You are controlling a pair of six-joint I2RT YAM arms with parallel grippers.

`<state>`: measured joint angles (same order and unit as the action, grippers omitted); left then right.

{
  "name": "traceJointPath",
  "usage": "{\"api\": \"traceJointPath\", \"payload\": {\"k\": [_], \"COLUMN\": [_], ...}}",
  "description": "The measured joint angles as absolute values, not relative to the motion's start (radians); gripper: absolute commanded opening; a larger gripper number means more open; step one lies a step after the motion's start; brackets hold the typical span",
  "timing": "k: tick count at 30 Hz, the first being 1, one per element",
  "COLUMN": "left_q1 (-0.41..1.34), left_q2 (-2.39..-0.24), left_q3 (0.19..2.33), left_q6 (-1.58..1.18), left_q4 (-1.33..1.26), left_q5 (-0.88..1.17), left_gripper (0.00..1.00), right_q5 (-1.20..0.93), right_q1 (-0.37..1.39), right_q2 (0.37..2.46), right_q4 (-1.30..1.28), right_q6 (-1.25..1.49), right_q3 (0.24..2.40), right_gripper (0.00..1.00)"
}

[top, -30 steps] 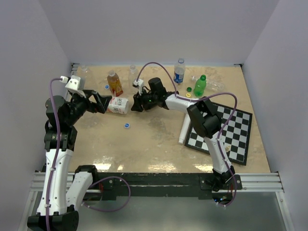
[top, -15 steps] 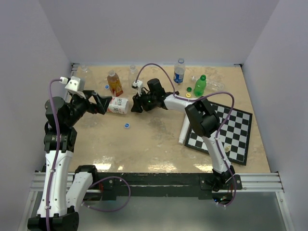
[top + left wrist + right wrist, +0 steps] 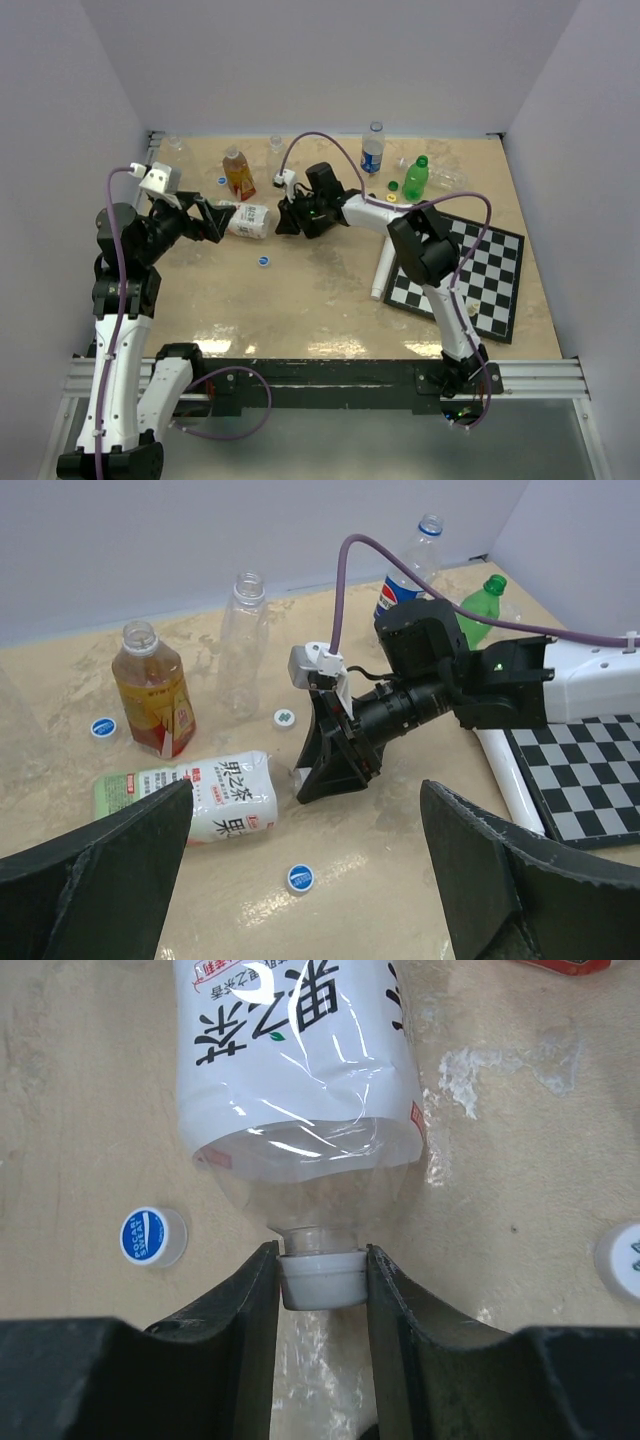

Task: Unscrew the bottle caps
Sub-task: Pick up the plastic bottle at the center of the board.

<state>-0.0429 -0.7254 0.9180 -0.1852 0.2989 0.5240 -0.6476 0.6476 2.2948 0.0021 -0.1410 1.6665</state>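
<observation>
A clear bottle with a white printed label (image 3: 250, 220) (image 3: 215, 795) (image 3: 300, 1060) lies on its side on the table. Its white cap (image 3: 321, 1278) points right, toward my right gripper (image 3: 321, 1280) (image 3: 282, 218), which is shut on the cap with a finger pressed on each side. My left gripper (image 3: 305, 830) (image 3: 212, 218) is open and hovers over the bottle's base end, holding nothing. Below it a loose blue cap (image 3: 299, 878) (image 3: 263, 262) lies on the table.
An uncapped amber bottle (image 3: 238, 172) and an uncapped clear bottle (image 3: 243, 630) stand behind. A capped blue-label bottle (image 3: 373, 148) and a green bottle (image 3: 415, 178) stand at the back right. Loose caps (image 3: 102, 727) (image 3: 285, 718) lie around. A white tube (image 3: 383, 265) and a chessboard (image 3: 490, 270) are on the right.
My right gripper's jaws have closed in onto the white cap. My left wrist has shifted slightly, its jaws staying wide.
</observation>
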Motion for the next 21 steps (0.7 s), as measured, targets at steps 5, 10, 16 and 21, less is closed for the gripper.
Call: {"api": "traceJointPath", "payload": {"k": [5, 10, 16, 21], "left_q1": [-0.027, -0.009, 0.038, 0.091], "left_q2": [-0.725, -0.726, -0.732, -0.746], "left_q3": [0.918, 0.918, 0.918, 0.918], "left_q6": [-0.168, -0.162, -0.161, -0.162], "left_q4": [0.305, 0.305, 0.300, 0.275], "left_q5": [0.548, 0.593, 0.651, 0.727], "left_gripper": [0.99, 0.99, 1.00, 1.00], "right_q5": [-0.643, -0.635, -0.595, -0.533], "right_q1": [0.648, 0.647, 0.640, 0.638], "right_q2": [2.177, 1.979, 1.755, 1.568], "right_q4": [-0.118, -0.228, -0.397, -0.582], "right_q6": [-0.230, -0.339, -0.509, -0.742], "right_q3": [1.639, 1.596, 1.534, 1.444], "right_gripper": [0.00, 0.00, 0.00, 0.00]}}
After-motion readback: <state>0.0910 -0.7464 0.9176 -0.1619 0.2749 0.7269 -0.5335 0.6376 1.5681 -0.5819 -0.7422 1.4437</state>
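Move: The plastic bottle lies with its cap already in the right fingers. Its body's middle is about 11 cm to that hand's left and 2 cm farther out; a loose blue cap lies some 7 cm back and 6 cm left of this hand, a white one 9 cm ahead and 2 cm right. From the open left hand the bottle's middle is roughly 15 cm ahead, 1 cm left and 27 cm below; the brown tea bottle stands about 10 cm beyond it. Keeping its pinch on the white cap, the right hand lifts the plastic bottle off the table, first mostly up, then increasingly right and back: about 17 cm up, 12 right and 9 back, rolling over by some 30 degrees. The wide-open left hand swings some 6 cm right and a little back, turning clockwise to bring its fingers round towards the bottle. ##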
